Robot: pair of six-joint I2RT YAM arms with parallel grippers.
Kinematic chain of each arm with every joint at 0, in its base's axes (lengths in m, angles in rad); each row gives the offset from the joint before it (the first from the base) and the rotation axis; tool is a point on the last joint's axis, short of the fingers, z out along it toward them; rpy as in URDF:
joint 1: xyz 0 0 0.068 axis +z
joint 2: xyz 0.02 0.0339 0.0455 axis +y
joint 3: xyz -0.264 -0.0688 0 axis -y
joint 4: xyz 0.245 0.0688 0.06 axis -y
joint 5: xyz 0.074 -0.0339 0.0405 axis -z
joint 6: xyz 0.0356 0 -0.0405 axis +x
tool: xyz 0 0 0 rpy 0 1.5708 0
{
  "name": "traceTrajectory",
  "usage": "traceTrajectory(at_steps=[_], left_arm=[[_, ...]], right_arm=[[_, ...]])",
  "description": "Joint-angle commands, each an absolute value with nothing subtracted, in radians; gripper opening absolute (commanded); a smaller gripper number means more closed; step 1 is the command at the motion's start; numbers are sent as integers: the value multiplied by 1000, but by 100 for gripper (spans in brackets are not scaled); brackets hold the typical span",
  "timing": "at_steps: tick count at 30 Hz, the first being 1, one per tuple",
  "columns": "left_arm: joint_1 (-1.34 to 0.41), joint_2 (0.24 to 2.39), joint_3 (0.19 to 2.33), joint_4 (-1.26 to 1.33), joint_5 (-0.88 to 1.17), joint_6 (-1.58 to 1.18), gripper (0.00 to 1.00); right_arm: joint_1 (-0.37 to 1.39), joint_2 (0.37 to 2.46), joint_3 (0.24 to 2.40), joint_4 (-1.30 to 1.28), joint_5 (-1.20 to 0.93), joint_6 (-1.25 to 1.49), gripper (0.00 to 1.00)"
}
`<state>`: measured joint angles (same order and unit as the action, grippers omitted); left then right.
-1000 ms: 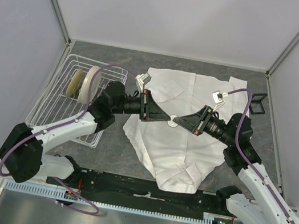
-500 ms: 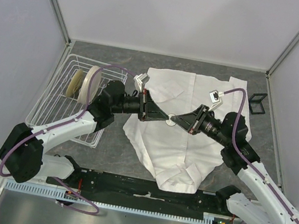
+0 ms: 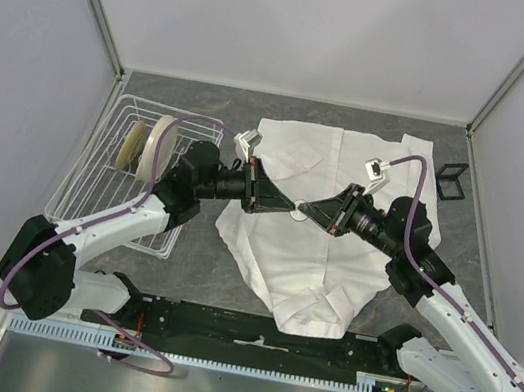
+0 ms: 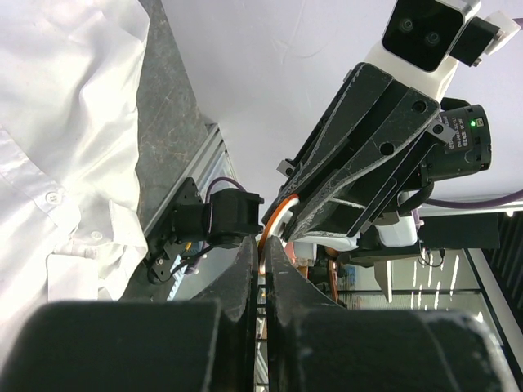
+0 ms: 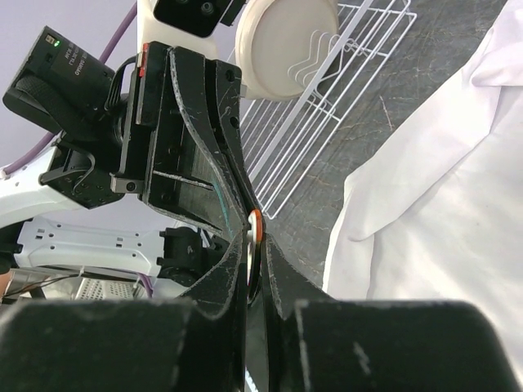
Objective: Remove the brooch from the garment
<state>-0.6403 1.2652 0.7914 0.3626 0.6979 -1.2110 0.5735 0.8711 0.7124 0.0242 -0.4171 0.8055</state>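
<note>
The garment [image 3: 316, 262], a white button-front shirt, lies spread on the grey table; it also shows as the shirt [image 4: 49, 98] in the left wrist view and the shirt [image 5: 441, 204] in the right wrist view. The brooch [image 3: 298, 214] is a tiny round disc held edge-on above the cloth. My left gripper [image 3: 292, 208] comes from the left and is shut on it. My right gripper [image 3: 307, 212] meets it tip to tip from the right, also closed on the disc. The brooch's coppery rim [image 4: 265, 235] shows between the left gripper [image 4: 261, 251] jaws. The same rim [image 5: 255, 222] sits between the right gripper [image 5: 256, 245] jaws.
A white wire dish rack [image 3: 90, 191] stands at the left with cream plates [image 3: 157, 147] upright in it, close behind the left arm. A small black wire stand [image 3: 451, 179] sits at the back right. Grey walls enclose the table on three sides.
The right arm has shifted a little to the left, bringing its fingertips against the left gripper's, and its jaws have narrowed onto the disc. The left arm has stayed put.
</note>
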Motion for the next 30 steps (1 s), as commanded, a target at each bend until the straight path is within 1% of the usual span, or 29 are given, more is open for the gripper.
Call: traceTrajectory(at_steps=[1,6,10,15,19,21,25,27,30], left_arm=[[-670,1241,842,436,732,-1221,2],[-669,1244,868,388,736,-1177,2],[-669,1249,891,328,742,-1135,2],[-669,1249,894,316,747,-1117,2],[-669,1249,908,292,752,-1091,2],[-669,1247,917,272,752,-1075,2],[-669,1249,930,249,764,-1051,2],[-669,1246,937,227,764,-1032,2],[-669,1244,948,206,762,-999,2]], right_arm=[[612,887,718,2,-503,765,11],[614,879,716,2,-522,752,11],[614,873,713,2,-526,753,14],[614,873,707,2,-529,755,16],[614,870,703,2,-534,758,21],[614,870,703,2,-532,758,22],[612,870,703,2,-523,765,29],[614,873,704,2,-523,768,30],[612,874,704,2,-514,775,36]])
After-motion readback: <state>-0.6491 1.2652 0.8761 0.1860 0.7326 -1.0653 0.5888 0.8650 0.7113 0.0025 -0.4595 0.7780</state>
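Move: The brooch is already off the garment, in the air between the two grippers and pinched by both. Its middle is about 2 cm right and 1 cm back of the left hand, and about 2 cm to the left of and level with the right hand. Counted from the left hand, the garment's middle lies some 24 cm below, 11 cm right and 5 cm farther out; the plate rack stands roughly 35 cm left and 10 cm farther out. Open the right gripper's fingers by about a fifth of their range to let go of the brooch, easing that hand back about 1 cm towards its base. Keep the left fingers shut on the brooch's edge, holding it nearly in place while the left wrist tilts some 5 degrees. ##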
